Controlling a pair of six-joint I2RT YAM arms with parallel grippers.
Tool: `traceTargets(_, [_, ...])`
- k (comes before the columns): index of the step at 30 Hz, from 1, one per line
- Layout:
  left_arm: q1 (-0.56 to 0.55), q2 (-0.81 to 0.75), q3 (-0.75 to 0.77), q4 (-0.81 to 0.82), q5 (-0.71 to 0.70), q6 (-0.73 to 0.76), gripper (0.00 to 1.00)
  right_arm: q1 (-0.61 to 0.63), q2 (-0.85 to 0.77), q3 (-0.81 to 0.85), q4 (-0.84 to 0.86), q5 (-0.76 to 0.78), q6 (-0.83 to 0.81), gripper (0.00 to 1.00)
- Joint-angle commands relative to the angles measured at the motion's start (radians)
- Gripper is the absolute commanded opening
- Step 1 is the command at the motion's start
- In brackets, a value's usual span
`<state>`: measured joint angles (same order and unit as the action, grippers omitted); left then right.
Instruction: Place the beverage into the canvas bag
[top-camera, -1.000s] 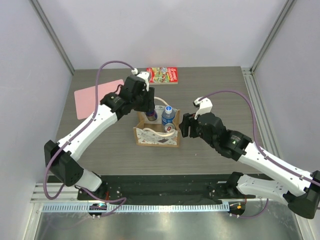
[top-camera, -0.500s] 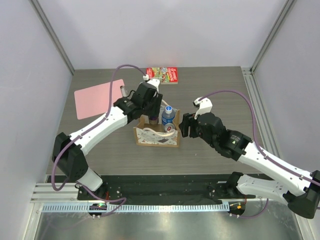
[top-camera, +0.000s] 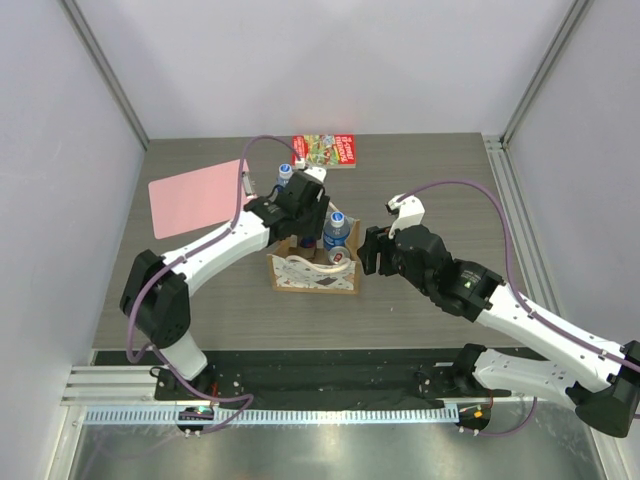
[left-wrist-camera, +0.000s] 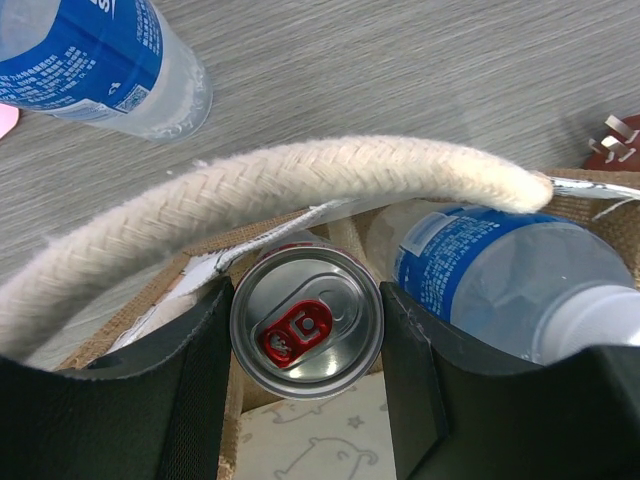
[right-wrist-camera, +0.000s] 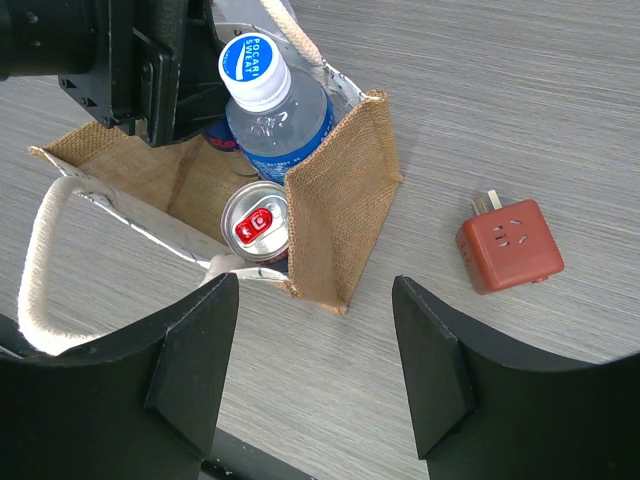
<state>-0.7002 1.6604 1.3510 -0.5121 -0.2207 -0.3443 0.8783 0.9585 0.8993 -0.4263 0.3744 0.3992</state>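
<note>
The canvas bag (top-camera: 312, 272) stands open in the middle of the table, with its rope handle (left-wrist-camera: 300, 185) arching across the left wrist view. My left gripper (left-wrist-camera: 307, 340) reaches into the bag's far left corner from above. It is shut on the beverage, a silver-topped can with a red tab (left-wrist-camera: 307, 335), both pads touching its sides. A blue-labelled bottle (right-wrist-camera: 270, 100) and a second red-tabbed can (right-wrist-camera: 255, 222) stand inside the bag. My right gripper (right-wrist-camera: 315, 300) hovers open just off the bag's right corner, holding nothing.
A second blue-labelled bottle (top-camera: 285, 172) stands on the table behind the bag. A red plug adaptor (right-wrist-camera: 510, 245) lies right of the bag. A pink sheet (top-camera: 195, 195) is at the far left and a colourful book (top-camera: 325, 150) at the back edge.
My left arm has moved down into the bag, still holding the can. This uncovered the bottle behind the bag. The right arm has not moved.
</note>
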Motion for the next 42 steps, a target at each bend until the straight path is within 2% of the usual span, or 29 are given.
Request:
traceTargets(1, [0.001, -0.014, 0.007, 0.115, -0.068, -0.007, 0.09, -0.001, -0.018, 0.001, 0.047, 0.008, 0.010, 0.68])
traceTargets(2, [0.001, -0.014, 0.004, 0.115, -0.075, -0.009, 0.10, -0.001, -0.020, 0.000, 0.047, 0.009, 0.010, 0.68])
traceTargets(5, [0.001, -0.024, -0.003, 0.115, -0.089, -0.013, 0.23, -0.002, -0.021, 0.000, 0.046, 0.009, 0.010, 0.68])
traceTargets(6, [0.001, -0.025, -0.006, 0.112, -0.089, -0.015, 0.32, -0.002, -0.021, 0.000, 0.047, 0.008, 0.010, 0.68])
traceTargets(8, [0.001, -0.036, -0.007, 0.106, -0.086, -0.022, 0.42, -0.002, -0.021, 0.000, 0.047, 0.006, 0.010, 0.68])
traceTargets(16, [0.001, -0.119, -0.033, 0.073, -0.091, -0.048, 0.60, -0.002, -0.023, 0.001, 0.047, -0.002, 0.013, 0.68])
traceTargets(20, [0.001, -0.160, -0.023, 0.044, -0.088, -0.051, 0.74, -0.002, -0.015, 0.018, 0.043, -0.002, 0.012, 0.68])
traceTargets(23, [0.001, -0.189, -0.007, 0.017, -0.078, -0.051, 0.80, -0.001, -0.009, 0.029, 0.038, -0.002, 0.010, 0.68])
traceTargets(28, [0.001, -0.240, 0.049, -0.054, -0.083, -0.058, 0.81, -0.002, 0.008, 0.050, 0.034, -0.012, 0.007, 0.68])
traceTargets(33, [0.014, -0.232, 0.204, -0.167, -0.216, -0.059, 0.85, -0.002, 0.000, 0.053, 0.027, -0.008, 0.004, 0.68])
traceTargets(36, [0.050, -0.203, 0.276, -0.160, -0.256, -0.048, 0.92, -0.001, -0.010, 0.046, 0.026, -0.008, 0.006, 0.68])
traceTargets(39, [0.118, -0.141, 0.339, -0.176, -0.220, -0.067, 0.96, -0.001, -0.024, 0.041, 0.026, -0.011, 0.006, 0.68])
traceTargets(42, [0.195, -0.064, 0.396, -0.177, -0.109, -0.088, 0.96, -0.002, -0.041, 0.035, 0.023, -0.006, 0.004, 0.68])
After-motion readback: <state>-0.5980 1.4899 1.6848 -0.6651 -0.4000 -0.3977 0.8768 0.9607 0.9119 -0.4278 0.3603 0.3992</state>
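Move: The can is already held in the left fingers, its middle about 4 cm below the hand point, inside the canvas bag's back-left part; the bag's middle lies some 2 cm back, 3 cm right and 6 cm down. In the bag a bottle stands about 7 cm to the hand's right and level with it, another can 8 cm right and 5 cm back. Outside, a second bottle is about 11 cm ahead, 5 cm left. From the right hand the bag is roughly 9 cm ahead, 11 cm left and 13 cm below. The can is eased down about half a centimetre more in the back-left of the bag, then the left fingers open nearly wide and let go of it. The left hand lifts out of the bag, at first almost straight up and then quickly up, left and a little forward, ending nearly 20 cm higher, its fingers tilting up some 20 degrees and swinging counter-clockwise. ##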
